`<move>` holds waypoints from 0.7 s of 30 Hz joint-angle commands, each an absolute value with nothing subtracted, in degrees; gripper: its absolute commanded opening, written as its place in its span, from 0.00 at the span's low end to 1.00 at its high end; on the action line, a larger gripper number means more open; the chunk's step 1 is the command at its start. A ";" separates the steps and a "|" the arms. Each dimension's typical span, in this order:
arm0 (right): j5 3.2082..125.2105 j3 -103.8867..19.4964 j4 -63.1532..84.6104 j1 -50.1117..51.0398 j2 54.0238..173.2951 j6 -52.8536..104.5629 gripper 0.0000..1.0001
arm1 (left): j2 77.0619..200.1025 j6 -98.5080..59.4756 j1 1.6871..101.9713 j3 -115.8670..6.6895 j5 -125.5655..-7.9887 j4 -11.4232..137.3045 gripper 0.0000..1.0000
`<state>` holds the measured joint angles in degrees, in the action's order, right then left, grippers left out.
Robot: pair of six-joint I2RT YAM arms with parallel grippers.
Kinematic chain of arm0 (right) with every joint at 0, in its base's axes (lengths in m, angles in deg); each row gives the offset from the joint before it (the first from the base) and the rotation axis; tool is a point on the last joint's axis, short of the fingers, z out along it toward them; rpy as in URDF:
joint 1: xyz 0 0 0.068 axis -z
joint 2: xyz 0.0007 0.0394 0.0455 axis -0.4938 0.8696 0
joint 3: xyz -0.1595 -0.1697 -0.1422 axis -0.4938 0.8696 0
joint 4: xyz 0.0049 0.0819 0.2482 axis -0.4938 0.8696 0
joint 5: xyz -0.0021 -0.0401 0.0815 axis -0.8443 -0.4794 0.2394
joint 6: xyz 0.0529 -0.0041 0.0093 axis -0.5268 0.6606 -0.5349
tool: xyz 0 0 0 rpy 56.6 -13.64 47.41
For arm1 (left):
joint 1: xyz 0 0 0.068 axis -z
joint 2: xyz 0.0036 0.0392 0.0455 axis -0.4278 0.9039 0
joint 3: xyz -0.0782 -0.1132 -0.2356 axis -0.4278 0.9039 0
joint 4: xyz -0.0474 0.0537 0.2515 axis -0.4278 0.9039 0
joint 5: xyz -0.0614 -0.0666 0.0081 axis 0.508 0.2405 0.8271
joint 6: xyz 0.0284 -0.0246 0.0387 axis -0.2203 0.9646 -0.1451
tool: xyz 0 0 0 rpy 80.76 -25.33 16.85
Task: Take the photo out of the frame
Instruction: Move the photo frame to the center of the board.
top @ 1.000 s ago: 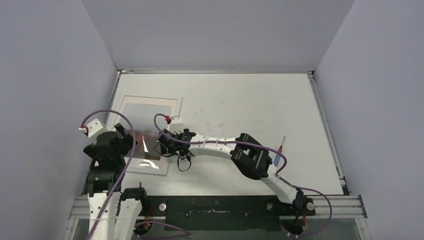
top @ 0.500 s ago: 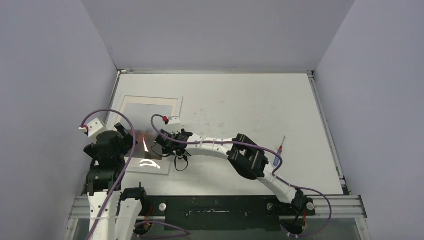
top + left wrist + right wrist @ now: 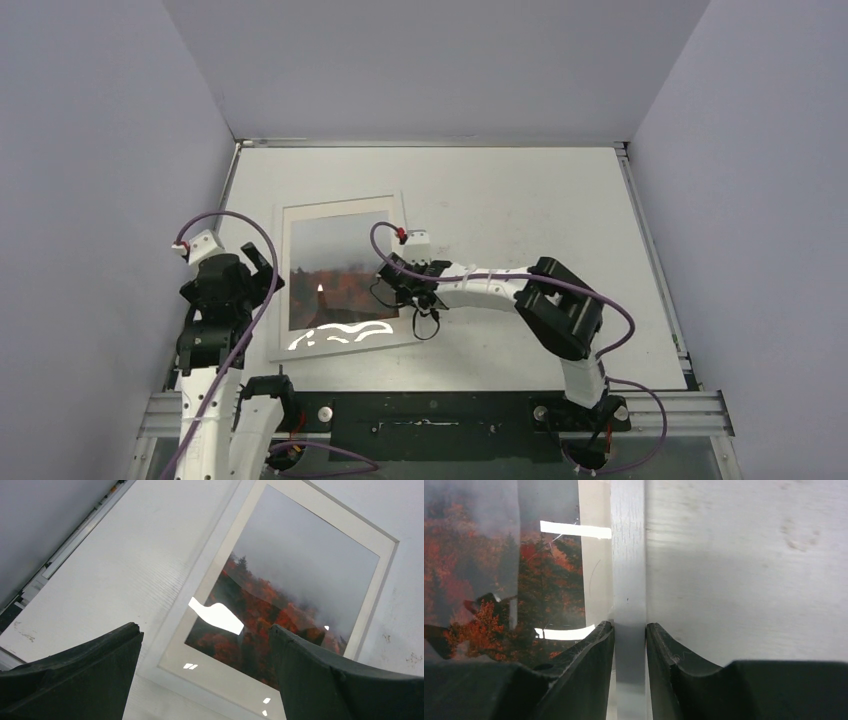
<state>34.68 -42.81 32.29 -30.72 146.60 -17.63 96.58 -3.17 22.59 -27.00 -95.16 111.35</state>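
The frame [image 3: 343,207] lies flat, glossy side up, on the left half of the table, slightly turned. The photo [image 3: 335,262] sits inside it, grey sky above orange-red trees, with glare streaks near the front. My right gripper [image 3: 408,292] is shut on the frame's right border strip [image 3: 628,555]; its fingers [image 3: 594,650] press the strip from both sides, right gripper [image 3: 630,626]. The photo [image 3: 479,575] shows to their left. My left gripper [image 3: 262,272] stands open beside the frame's left edge, nothing between its fingers. Beyond the left gripper [image 3: 205,629] lie the photo [image 3: 300,570] and the frame [image 3: 220,565].
The white table [image 3: 520,200] stretches right of the frame. Grey walls enclose it on three sides. A metal rail [image 3: 430,410] with the arm bases runs along the near edge. The right arm's elbow [image 3: 560,310] hangs over the table's right middle.
The right gripper has shut on the frame's right border and dragged the frame to the right, turning it slightly. The left gripper now stands off the frame's left edge, still open.
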 commanded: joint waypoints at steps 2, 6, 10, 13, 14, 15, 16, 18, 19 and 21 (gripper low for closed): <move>32.74 -30.07 35.85 -29.13 137.03 -11.45 0.30 | 100.21 -4.70 22.23 -27.10 -89.17 107.58 0.97; 30.53 -21.45 37.46 -26.92 129.22 -9.37 0.31 | 103.42 -5.34 22.27 -27.54 -85.47 107.42 0.97; 30.21 -16.25 38.23 -22.85 121.38 -7.40 0.36 | 105.85 -5.94 22.17 -27.67 -82.42 107.02 0.97; 34.02 -14.65 37.89 -18.37 116.77 -5.91 0.42 | 107.42 -6.27 22.18 -27.77 -80.08 106.73 0.97; 36.26 -14.32 37.34 -16.80 115.45 -5.30 0.45 | 107.93 -6.39 22.18 -27.84 -79.43 106.71 0.97; 38.30 -14.21 36.79 -15.66 114.33 -4.68 0.48 | 108.44 -6.40 22.22 -27.86 -78.93 106.69 0.97; 39.69 -14.32 36.48 -15.13 113.15 -4.34 0.54 | 108.91 -6.48 22.22 -27.94 -78.42 106.67 0.97; 41.62 -14.84 36.21 -14.96 111.36 -3.93 0.61 | 109.83 -6.66 22.20 -28.11 -77.32 106.78 0.97; 42.48 -15.22 36.22 -14.97 110.60 -3.90 0.62 | 110.27 -6.73 22.17 -28.24 -76.81 106.79 0.97; 43.39 -15.71 36.37 -15.13 109.57 -4.69 0.63 | 111.15 -6.83 22.22 -28.38 -75.76 106.89 0.97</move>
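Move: The right hand already has its fingers on the photo frame's right rail, with the frame's middle about 15 cm to its left and 2 cm ahead. The centre of the board lies some 4 cm right and 8 cm ahead of this hand; the screwdriver is roughly 33 cm right and 3 cm back. From the raised left hand, the frame's middle is about 18 cm right, 8 cm ahead and 18 cm below. Still gripping the right rail, the right hand drags the photo frame flat across the board to the right, about 18 cm and drifting slightly back, then opens off the rail and rises some 3.5 cm. The left hand, wide open and touching nothing, sinks and shifts right about 4.5 cm each, also edging forward, while turning clockwise. ##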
